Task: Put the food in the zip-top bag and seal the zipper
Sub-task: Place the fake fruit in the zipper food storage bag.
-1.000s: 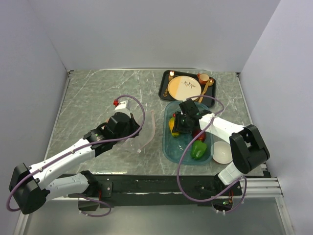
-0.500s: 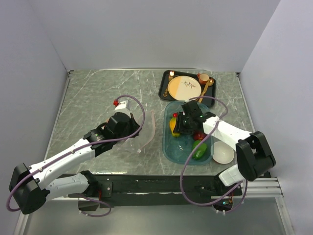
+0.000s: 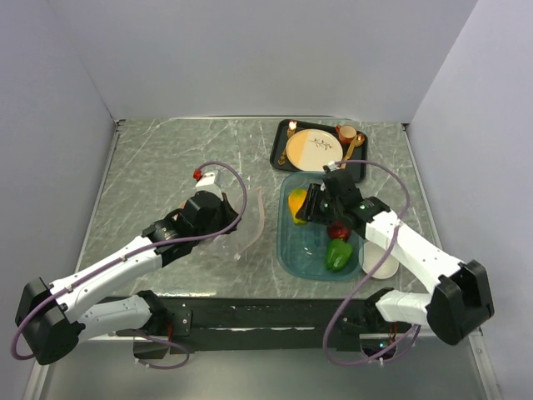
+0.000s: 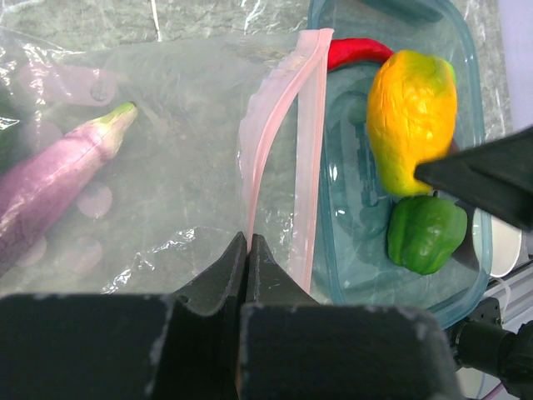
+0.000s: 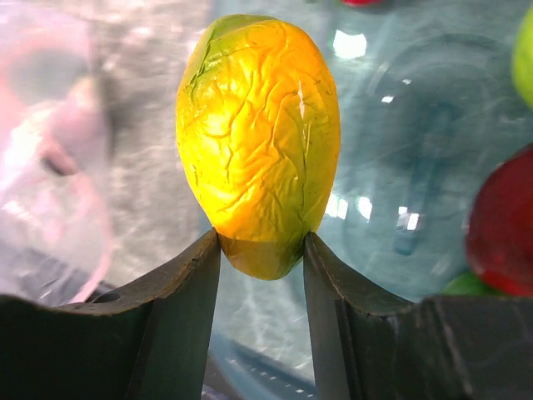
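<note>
The clear zip-top bag lies left of the teal tray, with a purple eggplant inside it. My left gripper is shut on the middle of the pink zipper's upper lip and holds that lip up, so the mouth gapes toward the tray. My right gripper is shut on a yellow-orange fruit, raised over the tray's left side. A green pepper, a red piece and a red chili lie in the tray.
A black tray with a tan plate, gold cutlery and an orange cup stands just behind the teal tray. A white bowl sits to the tray's right, partly under my right arm. Walls close in the table.
My right gripper has lifted the yellow-orange fruit up from the tray floor, and that arm's elbow has swung out to the right. The left arm and the bag have stayed still.
</note>
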`<state>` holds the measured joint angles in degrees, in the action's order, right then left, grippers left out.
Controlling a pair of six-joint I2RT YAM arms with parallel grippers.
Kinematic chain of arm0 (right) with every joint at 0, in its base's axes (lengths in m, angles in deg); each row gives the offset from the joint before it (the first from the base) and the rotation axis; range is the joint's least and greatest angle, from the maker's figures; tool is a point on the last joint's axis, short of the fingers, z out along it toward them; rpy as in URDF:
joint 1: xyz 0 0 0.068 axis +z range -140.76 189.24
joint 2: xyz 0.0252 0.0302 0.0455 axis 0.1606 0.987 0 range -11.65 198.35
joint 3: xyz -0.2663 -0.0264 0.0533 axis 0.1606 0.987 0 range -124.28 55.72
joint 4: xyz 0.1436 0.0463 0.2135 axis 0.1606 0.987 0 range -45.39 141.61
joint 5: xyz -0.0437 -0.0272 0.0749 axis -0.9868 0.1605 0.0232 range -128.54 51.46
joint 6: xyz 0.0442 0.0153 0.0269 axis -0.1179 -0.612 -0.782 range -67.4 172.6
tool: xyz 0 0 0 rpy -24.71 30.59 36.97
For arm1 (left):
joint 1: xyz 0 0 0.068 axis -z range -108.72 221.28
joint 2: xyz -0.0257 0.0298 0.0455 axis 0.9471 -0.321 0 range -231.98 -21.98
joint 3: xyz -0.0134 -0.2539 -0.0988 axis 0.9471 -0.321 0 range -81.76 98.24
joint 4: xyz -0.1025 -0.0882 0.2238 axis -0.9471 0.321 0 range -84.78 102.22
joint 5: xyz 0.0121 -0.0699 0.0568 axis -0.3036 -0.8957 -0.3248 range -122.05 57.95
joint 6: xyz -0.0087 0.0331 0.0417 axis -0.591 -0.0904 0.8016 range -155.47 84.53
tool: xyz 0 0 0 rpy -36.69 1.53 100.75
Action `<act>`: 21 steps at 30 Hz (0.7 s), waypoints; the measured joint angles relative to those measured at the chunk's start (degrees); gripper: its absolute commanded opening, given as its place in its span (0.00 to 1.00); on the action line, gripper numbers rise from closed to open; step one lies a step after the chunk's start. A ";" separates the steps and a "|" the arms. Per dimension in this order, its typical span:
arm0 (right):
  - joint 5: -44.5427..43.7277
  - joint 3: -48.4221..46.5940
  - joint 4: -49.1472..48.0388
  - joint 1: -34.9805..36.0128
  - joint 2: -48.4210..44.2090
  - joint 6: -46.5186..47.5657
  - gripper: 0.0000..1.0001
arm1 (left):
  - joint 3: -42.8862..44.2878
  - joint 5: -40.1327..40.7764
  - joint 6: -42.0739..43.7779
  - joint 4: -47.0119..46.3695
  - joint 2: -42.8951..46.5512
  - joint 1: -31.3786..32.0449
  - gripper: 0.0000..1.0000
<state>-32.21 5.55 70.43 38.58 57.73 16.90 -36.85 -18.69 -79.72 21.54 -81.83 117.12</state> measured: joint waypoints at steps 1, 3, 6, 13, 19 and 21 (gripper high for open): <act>0.24 0.00 -0.02 0.66 -0.85 -0.42 0.28 | 0.00 0.00 -0.02 -0.15 0.00 0.00 0.01; 0.90 0.00 -0.02 2.49 -2.43 -0.96 0.28 | 0.00 0.00 -0.02 -0.61 -0.04 0.00 0.01; 2.34 0.00 -0.02 4.46 -3.78 -1.70 0.28 | 0.00 0.00 -0.02 -1.16 -0.61 0.00 0.01; 4.35 -0.20 -0.07 5.90 -5.84 -2.89 0.29 | 0.00 -0.02 -0.04 -1.86 -2.14 0.00 0.01; 6.29 -1.20 -0.17 8.76 -5.70 -2.99 0.29 | 0.00 -0.04 -0.46 -1.95 -2.27 0.00 0.01; 6.69 -2.27 -0.31 9.97 -4.90 -2.99 0.29 | 0.00 -0.04 -0.48 -1.95 -2.27 0.00 0.01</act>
<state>-25.52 3.27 70.12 48.55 52.84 13.90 -36.85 -18.73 -80.20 19.59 -84.10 117.12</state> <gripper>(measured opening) 0.476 0.021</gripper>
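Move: The right hand, already holding the mango by its narrow end above the blue bin, has the bag's open mouth about 14 cm to its left, 2 cm back and some 5 cm lower. In the bin, the red apple lies roughly 9 cm right, 4 back and 9 below the hand; the green pepper lies 9 right, 10 back and 9 below. From the left hand, the mouth's middle is about 4 cm right, level fore-and-aft and 5 lower. Keeping its pinch on the mango's narrow end, the right hand carries it left and back towards the bag mouth while still rising, each by about 5 to 6 cm. The wrist turns roughly 15 degrees, mostly counter-clockwise, with its left side lifting. The left hand stays shut on the bag's upper lip, shifting only about a centimetre. ##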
